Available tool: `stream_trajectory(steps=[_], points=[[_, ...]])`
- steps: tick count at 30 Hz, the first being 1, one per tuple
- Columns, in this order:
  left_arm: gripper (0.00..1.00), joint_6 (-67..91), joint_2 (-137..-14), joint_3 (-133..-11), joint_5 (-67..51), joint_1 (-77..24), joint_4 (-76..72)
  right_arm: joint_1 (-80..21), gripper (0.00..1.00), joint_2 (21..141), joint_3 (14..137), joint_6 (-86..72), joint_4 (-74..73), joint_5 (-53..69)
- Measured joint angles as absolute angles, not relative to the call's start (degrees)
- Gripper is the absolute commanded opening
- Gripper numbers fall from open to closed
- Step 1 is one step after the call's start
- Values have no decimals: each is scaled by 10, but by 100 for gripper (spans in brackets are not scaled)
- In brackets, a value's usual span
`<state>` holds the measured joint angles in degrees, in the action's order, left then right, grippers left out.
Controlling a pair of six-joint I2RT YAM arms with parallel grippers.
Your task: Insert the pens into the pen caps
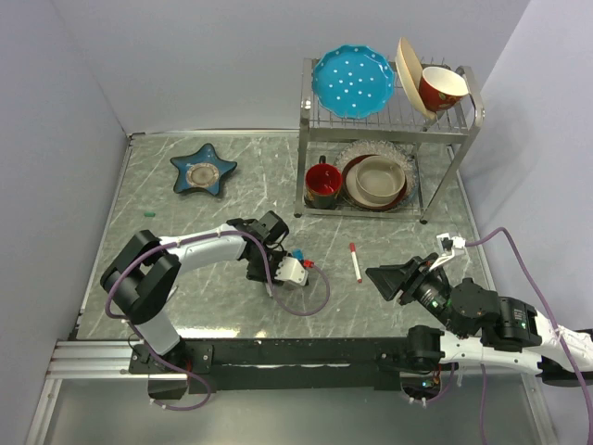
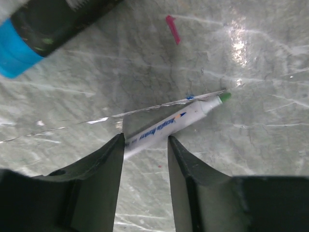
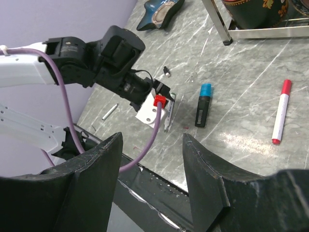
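In the left wrist view a thin white pen (image 2: 174,121) with a green tip lies flat on the marble table. Its tail end sits between the tips of my left gripper (image 2: 145,140), which is open and straddles it just above the table. A thick black marker (image 2: 29,29) with a blue end lies just beyond; the right wrist view shows the marker (image 3: 203,104) too. A white pen (image 1: 355,262) with a red cap lies mid-table. A small black pen cap (image 3: 166,71) lies behind the left arm. My right gripper (image 3: 152,140) hovers open and empty at the near right.
A metal dish rack (image 1: 468,130) with plates, bowls and a red mug stands at the back right. A blue star-shaped dish (image 1: 202,171) sits at the back left. A slim grey stick (image 3: 110,111) lies near the table's front edge. The left arm's purple cable (image 1: 315,301) loops over the table.
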<state>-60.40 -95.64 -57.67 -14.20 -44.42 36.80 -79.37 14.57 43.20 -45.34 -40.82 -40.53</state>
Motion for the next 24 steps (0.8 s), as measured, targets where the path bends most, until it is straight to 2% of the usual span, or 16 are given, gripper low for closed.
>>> stream_trajectory(steps=[7,11,20,24], points=[[33,-600,-949,-548,-136,-443,331,-794,60,146,436,-453,-407,-405],[22,-570,-938,-535,-136,-443,314,-794,60,149,439,-451,-403,-405],[5,-465,-923,-512,-131,-451,269,-794,60,153,439,-451,-392,-396],[1,-401,-907,-493,-134,-460,248,-794,60,153,436,-454,-384,-392]])
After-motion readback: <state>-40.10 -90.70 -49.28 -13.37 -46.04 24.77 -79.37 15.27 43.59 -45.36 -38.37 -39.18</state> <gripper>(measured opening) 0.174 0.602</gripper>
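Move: The white green-tipped pen lies almost under the left gripper, its middle about 1 cm back, 1 cm to the right and 1 cm below, running mostly fore-and-aft with its tip towards the robot. The blue-capped black marker stands about 7 cm to the right of this gripper and 2 cm farther out, the red-capped marker some 20 cm right and 3 cm out. From the right gripper the pen is roughly 22 cm left, 9 cm ahead and 26 cm below. Shut the left gripper on the white pen lying between its fingertips, settling barely half a centimetre down first. As the fingers close and pinch the barrel towards its rear end, turn the wrist counter-clockwise some 15 to 20 degrees, then ease the hand back about 1.5 cm and slightly right, staying low. ##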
